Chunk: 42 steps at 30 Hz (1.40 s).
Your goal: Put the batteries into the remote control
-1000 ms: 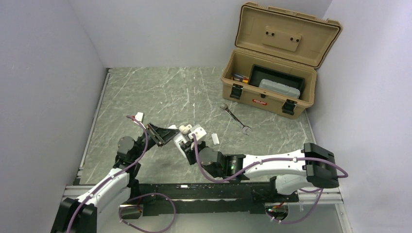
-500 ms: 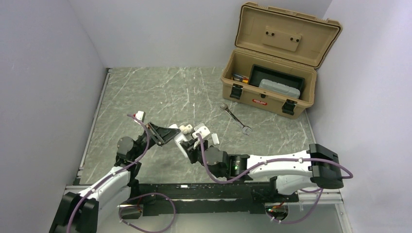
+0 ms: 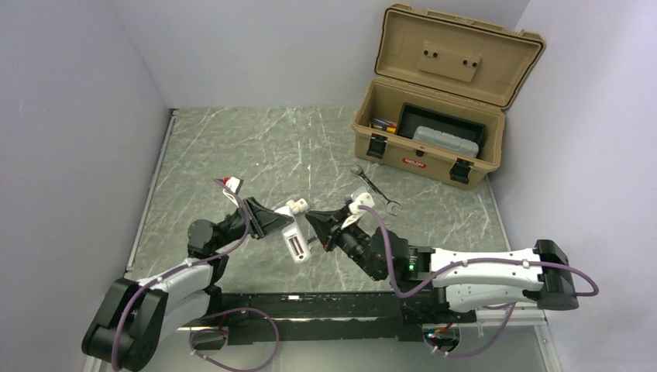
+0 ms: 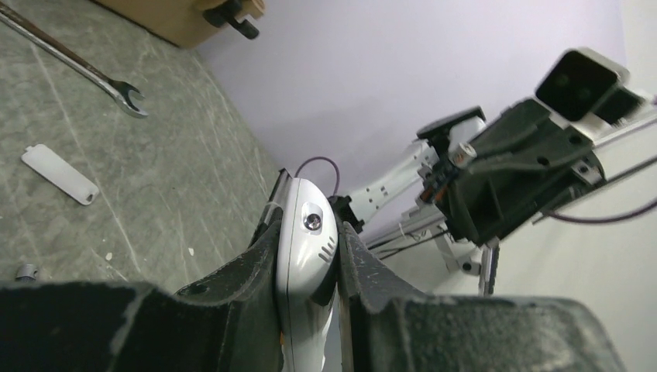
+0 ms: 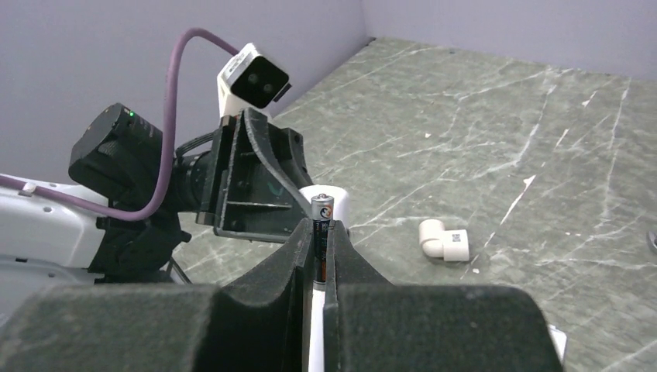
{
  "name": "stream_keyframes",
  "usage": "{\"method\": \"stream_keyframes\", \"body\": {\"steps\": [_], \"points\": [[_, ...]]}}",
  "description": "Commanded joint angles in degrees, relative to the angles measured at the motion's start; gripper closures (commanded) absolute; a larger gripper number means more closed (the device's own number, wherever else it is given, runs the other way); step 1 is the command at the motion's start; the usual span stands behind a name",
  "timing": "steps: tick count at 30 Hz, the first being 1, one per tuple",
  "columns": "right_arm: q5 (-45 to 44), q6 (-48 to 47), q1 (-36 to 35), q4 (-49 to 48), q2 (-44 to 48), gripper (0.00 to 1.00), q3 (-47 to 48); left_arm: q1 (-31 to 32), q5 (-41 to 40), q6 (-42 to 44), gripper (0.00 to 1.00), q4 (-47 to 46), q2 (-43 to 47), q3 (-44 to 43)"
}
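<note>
My left gripper (image 4: 307,225) is shut on the white remote control (image 4: 306,248), pinching its sides and holding it above the table. In the top view the remote control (image 3: 295,242) hangs with its long face up, in the left gripper (image 3: 285,229). Just to its right, my right gripper (image 3: 316,225) points at it. In the right wrist view that gripper (image 5: 316,225) is shut on one slim dark battery (image 5: 321,232) standing upright, with the remote control's white end (image 5: 335,198) right behind. No other battery shows clearly.
A white pipe fitting (image 3: 297,206) lies beyond the remote. A silver wrench (image 3: 374,188) lies in front of the open tan toolbox (image 3: 434,132) at back right. A flat white cover (image 4: 60,174) and a tiny grey cylinder (image 4: 25,271) lie on the table.
The right arm has risen, so its gripper now sits higher beside the remote. The left gripper has shifted slightly right and nearer, still holding the remote.
</note>
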State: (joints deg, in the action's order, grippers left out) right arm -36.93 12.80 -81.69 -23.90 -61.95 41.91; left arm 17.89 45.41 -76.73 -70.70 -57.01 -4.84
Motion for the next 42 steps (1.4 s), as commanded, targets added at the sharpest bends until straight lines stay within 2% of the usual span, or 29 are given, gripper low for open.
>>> {"method": "stream_keyframes", "body": {"steps": [1,7,11,15,23,25,28,34,42], "points": [[0.8,-1.2,-0.2,-1.5,5.1,1.0,-3.8,0.6,6.0,-0.7,1.0,-15.2,-3.6,-1.6],[0.4,-0.4,-0.2,0.7,8.0,1.0,-5.7,1.4,5.8,-3.3,1.0,-21.3,-8.5,-1.8],[3.4,0.6,-0.3,3.0,5.5,1.0,-4.4,2.2,2.8,-2.6,1.0,-17.2,-8.0,-1.7],[5.1,1.2,-0.4,2.0,-0.7,1.0,-3.0,3.9,-2.0,2.9,1.0,-2.5,-2.0,-2.1],[6.5,0.8,-0.5,-2.7,-7.5,1.0,-2.0,5.0,-11.8,12.6,1.0,34.8,15.6,-6.0],[6.9,1.1,-0.5,-3.2,-8.5,1.0,-1.7,5.0,-13.8,13.1,1.0,38.2,17.8,-6.4],[8.0,1.8,-0.5,-2.7,-9.2,1.0,-0.7,5.0,-14.6,11.9,1.0,38.2,18.2,-5.9],[7.1,2.6,-1.0,-2.5,-9.5,1.0,-0.2,5.0,-14.8,6.9,1.0,29.0,15.5,-2.8],[4.7,2.9,-1.1,-3.3,-10.0,1.0,-2.6,5.0,-15.3,6.0,1.0,29.2,17.1,-2.8]]}}
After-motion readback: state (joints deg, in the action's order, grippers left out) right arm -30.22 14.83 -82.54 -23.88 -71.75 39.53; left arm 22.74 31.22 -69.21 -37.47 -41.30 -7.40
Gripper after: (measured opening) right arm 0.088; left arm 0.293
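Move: The remote's open battery bay, face up in the left hand's grip, lies about 11 cm below the right hand's held battery, some 3 cm to its left and 3 cm back. From the left hand it is roughly 6 cm back, 3 cm right and 4 cm lower. On the table nearly 30 cm below the right hand lie the loose battery, 3 cm ahead and 1 cm left; the pipe elbow, 14 cm ahead and 5 cm left; and the cover, 8 cm ahead and 9 cm right. The battery, still pinched upright in the right fingers, is brought down to the remote's open bay: the right hand first sidles about 2.5 cm right, then sinks some 8 cm while swinging left and slightly back, fingertips tipping down. The left hand keeps the remote, easing a little back, then forward and down, turning it about 15 degrees counter-clockwise. ##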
